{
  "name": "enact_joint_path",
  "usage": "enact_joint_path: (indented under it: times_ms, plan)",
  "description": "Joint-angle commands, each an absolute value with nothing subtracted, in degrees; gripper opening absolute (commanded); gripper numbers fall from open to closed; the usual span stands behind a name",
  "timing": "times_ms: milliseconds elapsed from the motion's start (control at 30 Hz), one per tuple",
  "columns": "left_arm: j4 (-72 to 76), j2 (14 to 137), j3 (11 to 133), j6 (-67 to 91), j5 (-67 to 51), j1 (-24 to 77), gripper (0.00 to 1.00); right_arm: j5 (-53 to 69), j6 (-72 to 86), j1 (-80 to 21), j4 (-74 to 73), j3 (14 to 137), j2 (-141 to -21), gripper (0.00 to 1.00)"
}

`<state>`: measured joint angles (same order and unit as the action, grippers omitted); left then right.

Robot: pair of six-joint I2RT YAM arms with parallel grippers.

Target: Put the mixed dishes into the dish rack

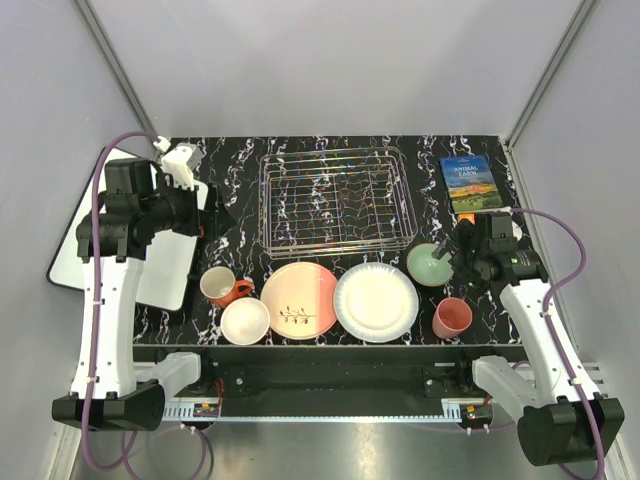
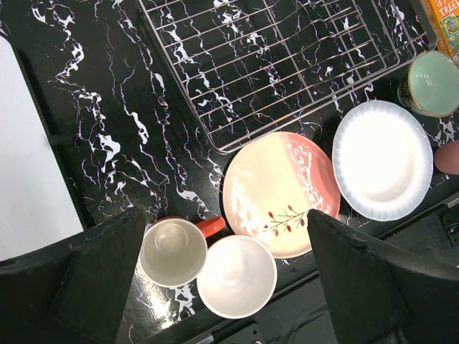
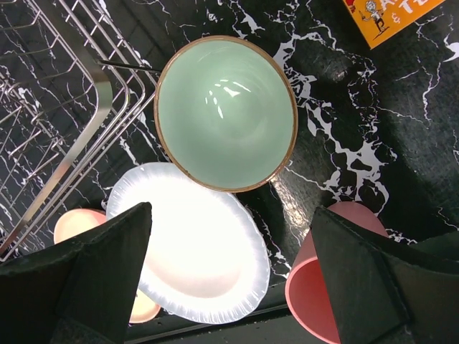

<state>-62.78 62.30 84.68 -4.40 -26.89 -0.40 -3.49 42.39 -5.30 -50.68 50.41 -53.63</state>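
Observation:
The empty silver wire dish rack stands at the back middle. In front of it lie the orange-red mug, the white bowl, the pink-and-cream twig plate, the white plate, the mint-green bowl and the pink cup. My left gripper is open and empty, high above the bare table left of the rack. My right gripper is open and empty, hovering over the mint bowl, with the white plate and pink cup below.
A white rectangular board lies at the left under my left arm. A blue book lies at the back right, with an orange book just in front of it, partly under my right arm. The table's front edge runs just below the dishes.

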Motion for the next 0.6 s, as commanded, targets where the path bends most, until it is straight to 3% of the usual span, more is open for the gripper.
enact_joint_path:
  times_ms: [0, 567]
  plan:
    - [-58.89, 60.82, 83.50, -2.73, -25.67, -0.26, 0.99, -1.59, 42.28, -5.27, -49.40, 48.35, -51.86, 1.00]
    - [-56.43, 60.12, 79.63, -2.29, -26.72, -0.26, 0.99, -0.44, 46.23, -5.27, -47.72, 39.38, -47.11, 0.98]
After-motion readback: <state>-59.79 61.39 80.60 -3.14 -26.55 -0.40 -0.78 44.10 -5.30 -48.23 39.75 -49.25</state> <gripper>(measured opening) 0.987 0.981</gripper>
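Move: Almost below the open right hand sits the green bowl, its middle about 5 cm ahead, 1 cm to the left and some 12 cm down. The pink cup stands roughly 9 cm back and 2 cm to the right of the hand; the white plate lies about 4 cm back and 16 cm to the left. From the left hand, the bowl is some 50 cm to the right, 3 cm ahead and 28 cm below. Sinking about 5 cm while drawing back nearly 3, the right hand comes down from over the green bowl towards its near rim, on the pink cup's side, then checks and lifts a touch at the end. The fingers stay wide open and slanted forward and down, the wrist tipping only some 5 degrees; no touch can be seen. ##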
